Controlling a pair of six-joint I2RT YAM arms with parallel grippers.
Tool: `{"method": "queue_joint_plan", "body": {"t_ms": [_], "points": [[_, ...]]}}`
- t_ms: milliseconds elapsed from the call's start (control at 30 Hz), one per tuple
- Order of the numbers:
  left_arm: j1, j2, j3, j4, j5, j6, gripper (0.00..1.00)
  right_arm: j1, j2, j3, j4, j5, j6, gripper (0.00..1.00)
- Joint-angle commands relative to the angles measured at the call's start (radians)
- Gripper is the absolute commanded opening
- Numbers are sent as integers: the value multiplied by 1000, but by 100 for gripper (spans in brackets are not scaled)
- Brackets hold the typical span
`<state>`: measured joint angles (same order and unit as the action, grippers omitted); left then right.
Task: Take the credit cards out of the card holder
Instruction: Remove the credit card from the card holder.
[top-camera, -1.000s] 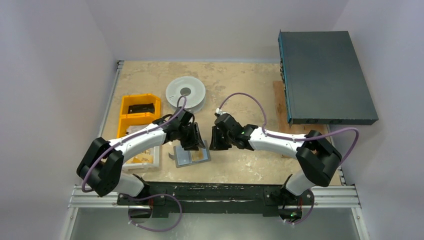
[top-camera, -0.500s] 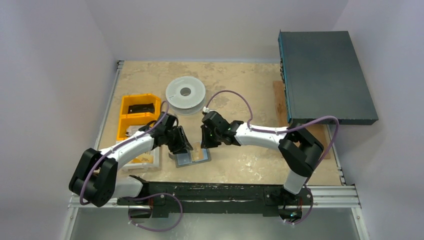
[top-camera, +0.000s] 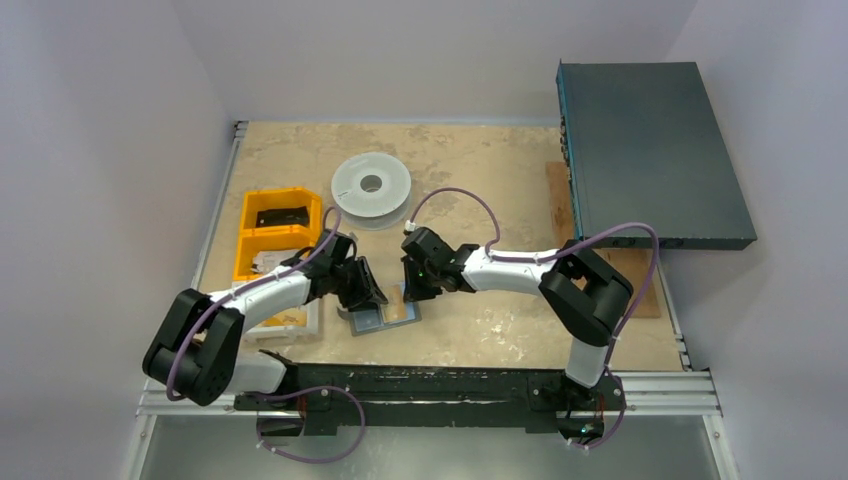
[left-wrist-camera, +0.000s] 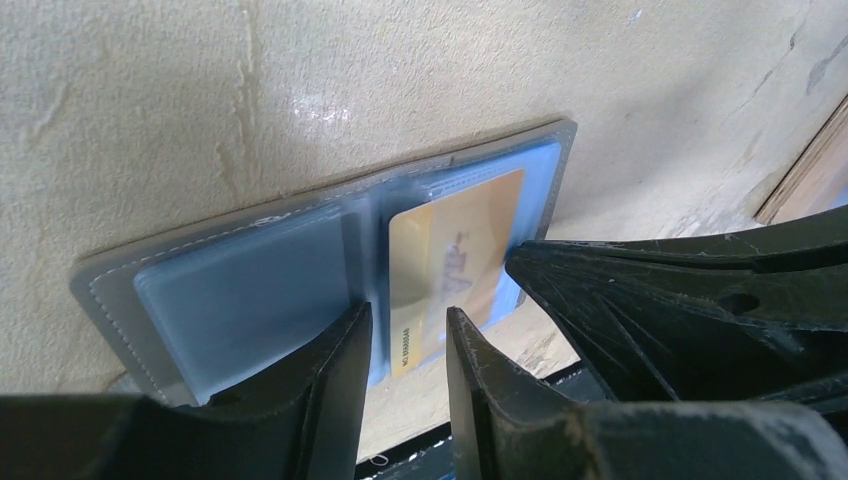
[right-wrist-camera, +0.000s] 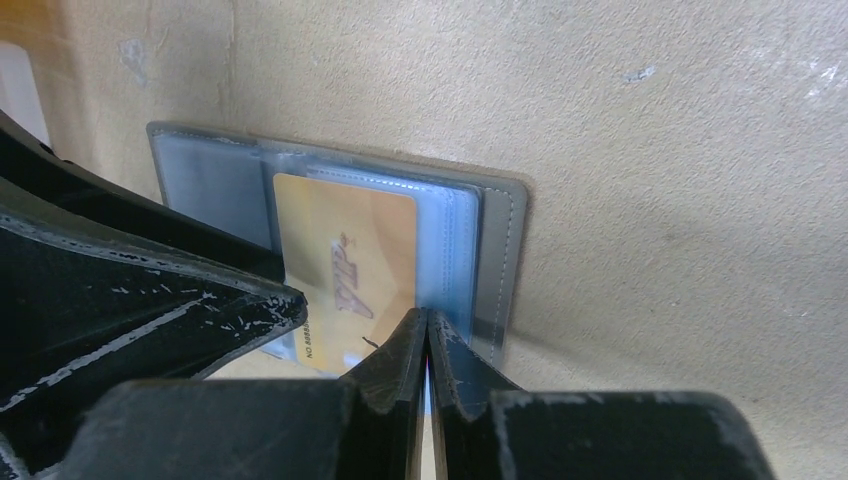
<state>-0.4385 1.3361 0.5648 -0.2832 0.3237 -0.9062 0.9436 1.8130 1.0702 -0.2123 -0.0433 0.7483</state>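
The card holder (top-camera: 385, 317) lies open and flat on the table, slate-grey with clear sleeves (left-wrist-camera: 250, 290) (right-wrist-camera: 495, 250). A gold credit card (left-wrist-camera: 450, 260) (right-wrist-camera: 345, 260) sits in the sleeve of its right half. My left gripper (top-camera: 368, 290) (left-wrist-camera: 408, 340) is low over the holder's middle fold, jaws apart, straddling the card's edge with nothing clamped. My right gripper (top-camera: 415, 290) (right-wrist-camera: 427, 325) is shut, its tips at the near edge of the sleeve beside the card's corner. Whether it pinches the sleeve or the card cannot be made out.
A pale grey spool (top-camera: 371, 186) lies behind the arms. Yellow bins (top-camera: 278, 230) with a black item (top-camera: 281, 216) and a white tray (top-camera: 290, 320) are at the left. A dark box (top-camera: 650, 155) overhangs the right edge above a wooden board (top-camera: 562, 210).
Both arms have shifted left and come down onto the card holder. The right gripper has closed its jaws. The left gripper's jaws have narrowed slightly.
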Motion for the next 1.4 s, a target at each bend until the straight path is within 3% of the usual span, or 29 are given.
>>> {"method": "queue_joint_plan", "body": {"t_ms": [0, 667, 1367], "points": [[6, 16, -15, 66, 24, -2, 32, 1, 9, -45, 9, 21, 7, 3], [8, -12, -18, 96, 67, -36, 0, 0, 35, -101, 33, 11, 28, 2], [41, -96, -17, -75, -28, 39, 0, -23, 15, -162, 27, 42, 51, 1]]}}
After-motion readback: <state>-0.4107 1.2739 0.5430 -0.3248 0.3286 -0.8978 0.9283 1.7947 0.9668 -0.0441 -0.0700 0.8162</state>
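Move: The yellowish credit card, partly over the blue right page, has its middle about 2 cm right, 1 cm ahead and 1 cm below the left hand, whose half-open fingers straddle its left edge. The card holder's middle lies some 1 cm left of that hand, level fore and aft; the clear tray about 21 cm left and 1 cm back. From the right hand, the card is 3 cm left and 1 cm ahead, the right page's middle 2 cm left and 1 cm ahead, both 1 cm below. Left fingers pinch the card's left edge and pull about 1.5 cm left and up; right fingertips stay down. ##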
